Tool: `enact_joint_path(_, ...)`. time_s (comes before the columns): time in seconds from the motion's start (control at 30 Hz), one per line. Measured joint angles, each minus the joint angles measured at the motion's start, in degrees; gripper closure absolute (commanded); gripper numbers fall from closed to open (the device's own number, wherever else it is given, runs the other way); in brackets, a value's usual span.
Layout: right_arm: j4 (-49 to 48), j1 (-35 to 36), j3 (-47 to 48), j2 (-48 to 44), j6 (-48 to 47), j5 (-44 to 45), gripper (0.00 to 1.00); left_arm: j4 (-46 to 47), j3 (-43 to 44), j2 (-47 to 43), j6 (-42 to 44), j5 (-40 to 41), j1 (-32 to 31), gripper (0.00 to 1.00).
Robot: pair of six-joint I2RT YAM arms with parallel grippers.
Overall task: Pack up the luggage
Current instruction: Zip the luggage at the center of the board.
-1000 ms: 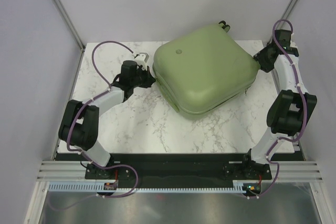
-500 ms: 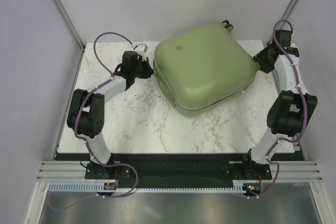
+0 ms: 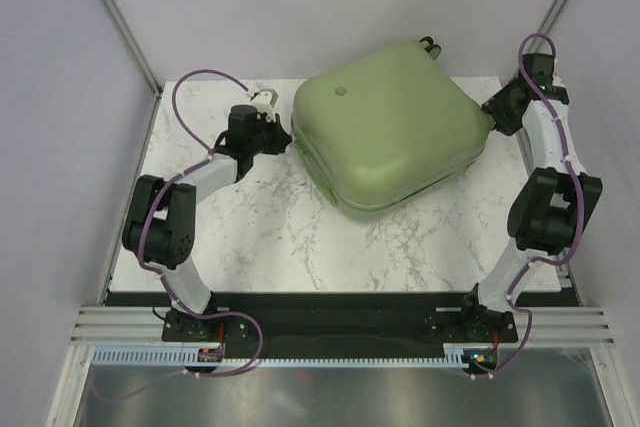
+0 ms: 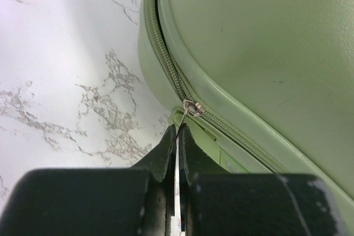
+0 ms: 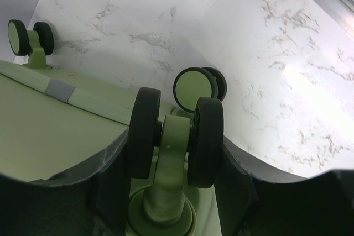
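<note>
The luggage (image 3: pixel 385 127), a sage-green hard-shell suitcase, lies shut and flat on the marble table (image 3: pixel 260 237). My left gripper (image 3: pixel 284 137) is at its left edge. In the left wrist view the left gripper (image 4: pixel 177 132) is shut on the thin metal zipper pull (image 4: pixel 192 107), whose tab runs down between the black fingers (image 4: pixel 165 156). My right gripper (image 3: pixel 490 113) is at the suitcase's far right corner. In the right wrist view the right gripper (image 5: pixel 176 158) is shut on a black-and-green double wheel (image 5: pixel 174 136), one finger (image 5: pixel 113 175) against each outer face.
Two more wheels show in the right wrist view, one (image 5: pixel 196 88) just behind the held one and another (image 5: pixel 30 37) at the far left. Enclosure posts (image 3: pixel 115 17) and walls stand close behind the table. The arms' bases (image 3: pixel 340 327) sit on the near rail.
My left gripper has slid toward the back along the suitcase's left edge with the zipper pull in it, and its elbow has swung in. The suitcase nudged slightly back. The right arm barely moved.
</note>
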State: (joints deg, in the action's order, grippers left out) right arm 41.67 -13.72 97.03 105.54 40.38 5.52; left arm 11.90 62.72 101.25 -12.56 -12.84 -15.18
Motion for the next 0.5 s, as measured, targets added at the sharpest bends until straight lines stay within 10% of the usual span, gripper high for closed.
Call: enact_joint_path(0.5,1.92,0.11,21.05,15.87,-8.68,-5.14,1.0,0.85,-11.8,-12.09,-0.02,-0.57,-2.43,0.98)
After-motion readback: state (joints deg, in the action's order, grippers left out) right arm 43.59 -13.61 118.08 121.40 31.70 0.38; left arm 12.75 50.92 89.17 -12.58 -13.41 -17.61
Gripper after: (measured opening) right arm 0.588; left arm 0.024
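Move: Just past the left fingertips, which already pinch the pull, the zipper slider sits about 2 cm ahead, 1 cm right and 1 cm lower; the luggage handle's middle is some 11 cm back, 10 cm right and 3 cm below that hand. The right hand already grips one luggage wheel; from it the far wheel lies roughly 23 cm ahead, 20 cm left and 10 cm lower, and the slider about 62 cm left, 6 cm back and 6 cm lower. Swinging the luggage round between them, the right hand keeps its grip on the wheel and drives level forward about 7 cm, turning some 10 degrees counter-clockwise, while the left keeps the zipper pull pinched and draws back towards the robot about 6 cm, rising slightly. Neither gripper opens or closes. ##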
